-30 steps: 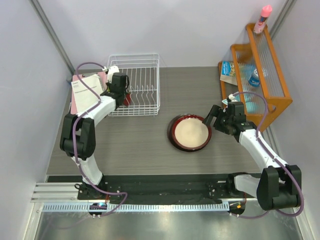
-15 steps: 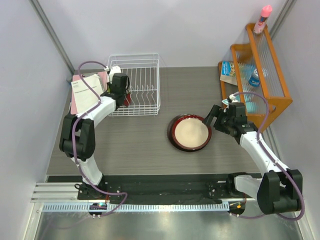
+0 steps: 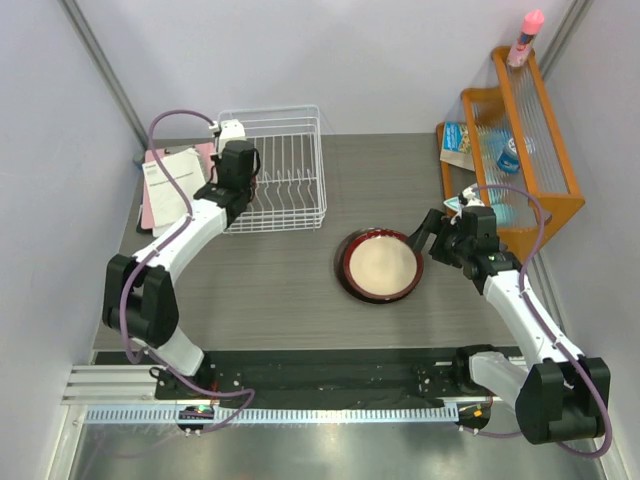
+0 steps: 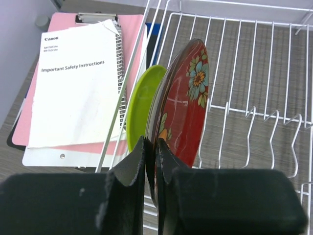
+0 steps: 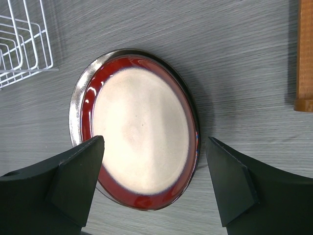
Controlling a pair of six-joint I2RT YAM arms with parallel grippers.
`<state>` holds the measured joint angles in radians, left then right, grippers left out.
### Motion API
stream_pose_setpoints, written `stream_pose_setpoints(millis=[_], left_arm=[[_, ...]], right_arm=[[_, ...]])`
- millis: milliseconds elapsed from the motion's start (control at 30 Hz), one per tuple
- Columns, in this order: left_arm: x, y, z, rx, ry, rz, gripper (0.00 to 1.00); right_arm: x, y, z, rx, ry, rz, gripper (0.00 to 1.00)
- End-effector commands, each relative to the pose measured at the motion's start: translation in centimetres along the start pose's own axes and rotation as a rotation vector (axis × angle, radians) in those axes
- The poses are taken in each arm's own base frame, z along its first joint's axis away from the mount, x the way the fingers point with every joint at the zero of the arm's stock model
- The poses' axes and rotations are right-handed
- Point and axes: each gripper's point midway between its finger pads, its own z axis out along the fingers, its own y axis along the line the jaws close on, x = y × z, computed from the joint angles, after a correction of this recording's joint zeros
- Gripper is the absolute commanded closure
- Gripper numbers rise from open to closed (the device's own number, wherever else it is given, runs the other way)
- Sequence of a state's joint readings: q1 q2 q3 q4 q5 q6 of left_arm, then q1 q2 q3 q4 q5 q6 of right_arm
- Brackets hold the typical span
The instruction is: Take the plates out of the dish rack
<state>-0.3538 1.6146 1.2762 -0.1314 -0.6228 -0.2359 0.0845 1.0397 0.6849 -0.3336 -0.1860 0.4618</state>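
The white wire dish rack stands at the back left. In the left wrist view a glossy red plate with a floral underside is being lifted on edge out of the rack, with a lime green plate just left of it. My left gripper is shut on the red plate's near rim; it also shows from above. The dark-red-rimmed plate with cream centre lies flat mid-table on a grey-rimmed plate. My right gripper hangs open over them, touching nothing.
A white safety manual on a pink clipboard lies left of the rack. An orange wooden slatted shelf holding bottles stands at the back right, its edge close to my right gripper. Walls close in on both sides.
My left arm has swung its elbow outward to the left and the gripper has risen up from the rack, now covering the red plate from above. The right arm shifted slightly.
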Motion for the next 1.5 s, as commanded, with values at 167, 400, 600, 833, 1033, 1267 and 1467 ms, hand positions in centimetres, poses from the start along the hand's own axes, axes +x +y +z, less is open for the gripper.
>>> stream_pose_setpoints(millis=[167,400,600,833,1033,1267,1467], left_arm=[[-6.2,-0.1,-5.3,0.082,-0.147,-0.113,1.00],[-7.0,-1.6,-10.3,0.311,-0.112,-0.261,1.00],[-4.4,-5.9,-15.1,0.651,0.015,-0.418,1.00],[-2.7,-9.6,-20.2,0.972,0.125,-0.595,1.00],[-0.9,-11.4,-22.8,1.141,0.195,-0.650,1.00],[1.1,-13.1,-24.0,1.195,0.257,-0.635,1.00],[3.7,-14.0,-24.0,1.179,0.300,-0.613,1.00]], right_arm=[[-0.9,1.2,-1.3,-0.044,-0.029,-0.017,0.10],[-1.4,2.9,-2.5,-0.117,-0.041,-0.019,0.10],[-1.3,6.9,-4.3,-0.322,-0.021,-0.026,0.10],[-1.2,9.5,-5.4,-0.454,-0.068,0.003,0.09],[-0.1,11.0,-4.5,-0.515,-0.022,0.018,0.09],[0.4,13.1,-3.2,-0.581,-0.009,0.013,0.09],[1.0,13.9,-2.0,-0.588,0.013,0.014,0.09]])
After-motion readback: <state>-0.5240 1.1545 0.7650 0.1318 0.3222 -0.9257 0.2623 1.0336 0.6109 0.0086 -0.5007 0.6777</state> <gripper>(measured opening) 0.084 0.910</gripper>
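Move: The stack of plates that the held flowered plate is taken to lies about 38 cm right of the left hand, 23 cm back and 20 cm below. Beside this hand, the green plate stands some 3 cm left, 2 cm ahead and 12 cm down; the rack's middle is about 8 cm right, 2 ahead and 17 below. From the right hand the flowered plate is some 48 cm left, 20 ahead and 3 higher; the stack is about 11 left, 5 back and 12 below. The flowered plate, still pinched by its rim, is carried by the left hand up about 8 cm, then back and right out over the rack's near side towards the stack, sinking again and ending roughly 19 cm right and 18 cm back, while the hand rolls left side down and swings clockwise. The right hand, fingers staying wide open, rises and shifts some 11 cm left over the stack to meet the plate's far edge, tilting up and dipping slightly at the end. ##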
